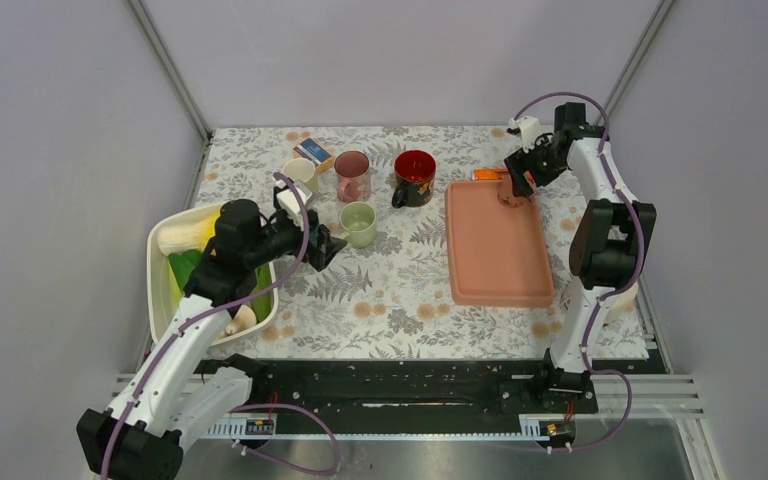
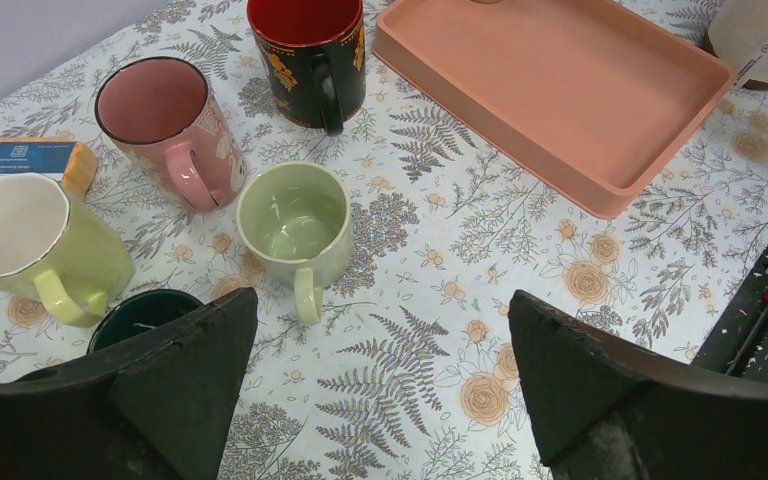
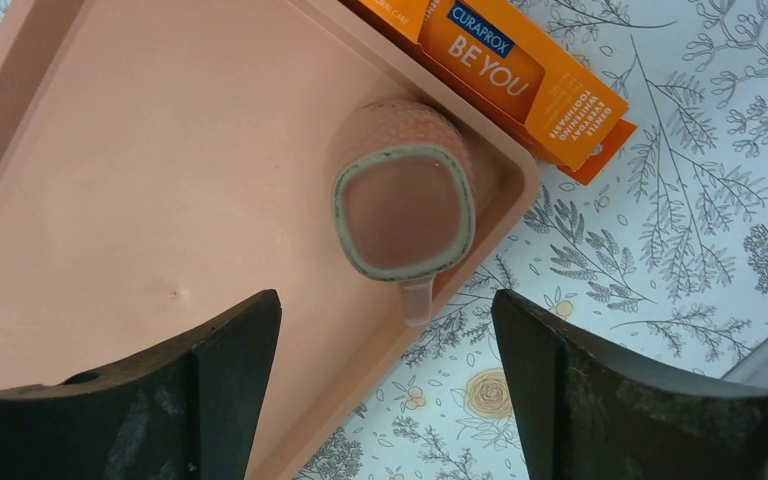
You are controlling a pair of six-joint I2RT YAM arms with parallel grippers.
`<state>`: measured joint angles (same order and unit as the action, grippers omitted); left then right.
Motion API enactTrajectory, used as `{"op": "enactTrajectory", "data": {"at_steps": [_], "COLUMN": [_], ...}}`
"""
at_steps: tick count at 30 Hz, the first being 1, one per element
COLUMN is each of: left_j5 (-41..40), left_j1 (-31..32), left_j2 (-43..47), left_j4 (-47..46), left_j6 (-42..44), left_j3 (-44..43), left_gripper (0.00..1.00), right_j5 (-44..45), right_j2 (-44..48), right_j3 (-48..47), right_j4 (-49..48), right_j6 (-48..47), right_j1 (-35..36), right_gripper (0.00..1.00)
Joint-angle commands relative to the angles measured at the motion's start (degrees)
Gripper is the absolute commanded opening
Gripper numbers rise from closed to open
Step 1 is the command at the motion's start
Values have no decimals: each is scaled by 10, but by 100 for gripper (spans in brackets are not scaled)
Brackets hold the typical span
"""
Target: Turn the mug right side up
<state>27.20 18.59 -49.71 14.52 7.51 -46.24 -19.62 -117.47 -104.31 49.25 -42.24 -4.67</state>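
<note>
A pink textured mug (image 3: 403, 210) stands upside down in the far right corner of the salmon tray (image 3: 140, 150), its flat base with a grey foot ring facing up. Its handle (image 3: 417, 300) points over the tray's rim. My right gripper (image 3: 385, 300) hovers above it, jaws wide apart, touching nothing. In the top view this mug (image 1: 509, 197) is mostly hidden under the right gripper (image 1: 516, 184). My left gripper (image 2: 382, 295) is open and empty over the tablecloth, just near of a light green mug (image 2: 295, 225).
Upright mugs cluster at the back left: pink (image 1: 352, 175), black and red (image 1: 415, 178), light green (image 1: 358, 222), yellow-green (image 1: 300, 172). An orange toothpaste box (image 3: 520, 75) lies against the tray's far edge. A white basin (image 1: 160, 290) with items sits at the left.
</note>
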Motion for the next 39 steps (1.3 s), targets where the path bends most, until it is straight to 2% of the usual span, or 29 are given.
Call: {"op": "enactTrajectory", "data": {"at_steps": [1, 8, 13, 29, 37, 39], "left_j5": [21, 27, 29, 45, 51, 52], "left_j1": [-6, -9, -12, -19, -22, -22], "left_j2": [-1, -3, -6, -4, -5, -5], "left_j4": [-24, -24, -25, -25, -25, -25], "left_j6": [2, -1, -4, -9, -12, -13], "left_j3": [-1, -3, -3, -3, -3, -3], "left_gripper": [99, 99, 99, 99, 99, 99], "right_j5": [-28, -43, -59, -49, -22, -11], "right_j2": [-10, -11, -12, -19, -14, -10], "right_j3": [-26, -1, 7, 23, 24, 30], "right_j4": [8, 7, 8, 27, -21, -40], "right_j6": [-3, -17, -10, -24, 37, 49], "right_j1": [2, 2, 2, 2, 2, 3], "right_gripper": [85, 78, 70, 60, 40, 37]}}
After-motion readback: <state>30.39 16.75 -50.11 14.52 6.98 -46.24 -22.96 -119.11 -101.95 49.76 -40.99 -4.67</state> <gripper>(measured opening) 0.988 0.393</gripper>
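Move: The upside-down pink mug stands in the far right corner of the tray, its middle about 2 cm ahead of the right hand, 4 cm to its left and 4 cm below; its handle points back and right towards the hand. The orange box lies some 5 cm beyond that mug, the tray's middle about 11 cm nearer than it, and the black-red mug roughly 21 cm to its left. From the left hand the pink mug is about 22 cm ahead and 40 cm right. The right hand sinks about 2.5 cm towards the pink mug's handle, easing back and a little left by just over 1 cm each, while the wrist tilts only some 5 degrees. Its fingers close from nearly wide open to less than half open, one on each side of the handle just below the upturned base, though a firm pinch on the handle can't yet be seen. ##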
